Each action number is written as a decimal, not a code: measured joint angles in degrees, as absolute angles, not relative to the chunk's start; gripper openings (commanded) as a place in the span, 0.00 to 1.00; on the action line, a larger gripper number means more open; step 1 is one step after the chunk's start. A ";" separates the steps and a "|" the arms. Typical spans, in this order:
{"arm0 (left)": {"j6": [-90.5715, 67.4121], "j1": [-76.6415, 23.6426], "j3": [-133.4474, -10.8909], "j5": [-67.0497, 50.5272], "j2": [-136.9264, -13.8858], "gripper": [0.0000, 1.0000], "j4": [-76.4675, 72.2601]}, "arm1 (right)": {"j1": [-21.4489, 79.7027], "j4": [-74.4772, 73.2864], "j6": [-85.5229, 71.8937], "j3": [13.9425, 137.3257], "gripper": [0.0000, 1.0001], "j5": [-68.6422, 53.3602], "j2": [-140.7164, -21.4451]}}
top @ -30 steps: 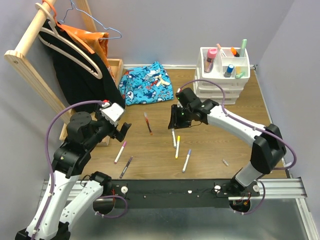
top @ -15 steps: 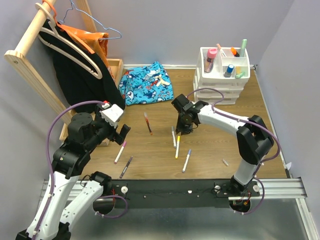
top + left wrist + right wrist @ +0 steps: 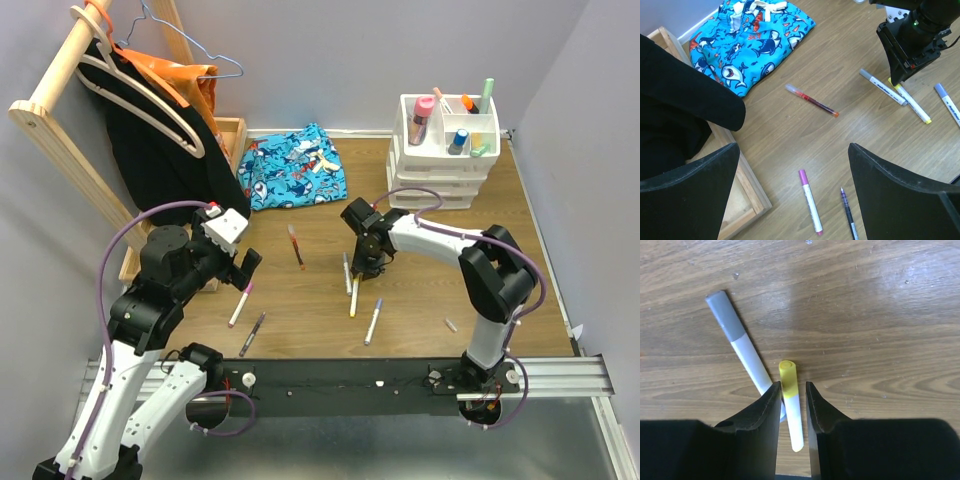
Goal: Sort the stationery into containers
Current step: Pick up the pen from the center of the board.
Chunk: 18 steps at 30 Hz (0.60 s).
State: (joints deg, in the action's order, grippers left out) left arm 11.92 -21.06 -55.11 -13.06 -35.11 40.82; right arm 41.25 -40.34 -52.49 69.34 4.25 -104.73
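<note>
My right gripper (image 3: 362, 266) is down at the table, its jaws narrowly open around a yellow-capped white marker (image 3: 790, 390) that lies flat on the wood. The left fingertip (image 3: 774, 395) touches the marker; a small gap shows on the other side. A grey-capped marker (image 3: 737, 340) lies crossed just beside it. My left gripper (image 3: 794, 150) hangs wide open above a pink-capped marker (image 3: 810, 208) and a dark pen (image 3: 848, 217). A red pen (image 3: 296, 245) and a purple-capped marker (image 3: 373, 322) also lie loose. The white organiser (image 3: 445, 165) stands at the back right, its top containers holding several items.
A blue patterned cloth (image 3: 293, 166) lies at the back centre. A wooden rack with hangers and dark clothing (image 3: 150, 130) fills the left side, with a wooden tray (image 3: 747, 185) edge under my left gripper. A small pale piece (image 3: 451, 325) lies at the front right.
My right arm has swung down and in toward the markers, and its jaws have narrowed around the yellow-capped marker. The left arm has barely moved.
</note>
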 measured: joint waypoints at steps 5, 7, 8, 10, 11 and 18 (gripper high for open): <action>11.66 -20.84 -54.78 -12.80 -35.07 0.99 40.80 | 41.25 -39.31 -52.56 69.14 0.30 3.31 -106.26; 11.51 -20.67 -54.78 -12.67 -35.03 0.99 40.82 | 41.23 -39.13 -52.56 69.10 0.13 3.20 -106.28; 11.46 -20.60 -54.78 -12.62 -34.98 0.99 40.80 | 41.25 -39.03 -52.53 69.01 0.05 3.09 -106.28; 11.38 -20.56 -54.78 -12.62 -34.89 0.99 40.84 | 41.25 -38.83 -52.88 68.79 0.01 2.83 -106.28; 11.33 -20.53 -54.78 -12.62 -34.83 0.99 40.82 | 41.25 -38.70 -53.01 68.77 0.01 2.74 -106.28; 11.33 -20.32 -54.81 -12.86 -34.98 0.99 40.75 | 41.32 -41.95 -49.58 72.62 0.01 5.74 -105.75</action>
State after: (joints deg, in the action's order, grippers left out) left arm 11.33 -20.32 -54.81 -12.86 -34.98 40.75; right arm 41.32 -41.95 -49.58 72.62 5.74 -105.75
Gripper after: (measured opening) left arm 0.987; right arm 0.032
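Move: My right hand hovers low with its fingertips around the cap end of the yellow pen, whose middle lies about 4 cm back, hardly any way to the left, and 1 cm below. The grey-capped pen lies some 3 cm to the left and 1 cm ahead, and the blue-capped pen about 11 cm back and 3 cm to the right. From my left hand, the yellow pen is roughly 19 cm to the right, 1 cm ahead and 27 cm down. I ease my right hand down the last centimetre with a slight drift left, and pinch the yellow cap by shutting my partly open fingers. Keeping that grip, I turn upward, rising about 2 cm from the lowest point and starting forward by about 1 cm with the pen. ##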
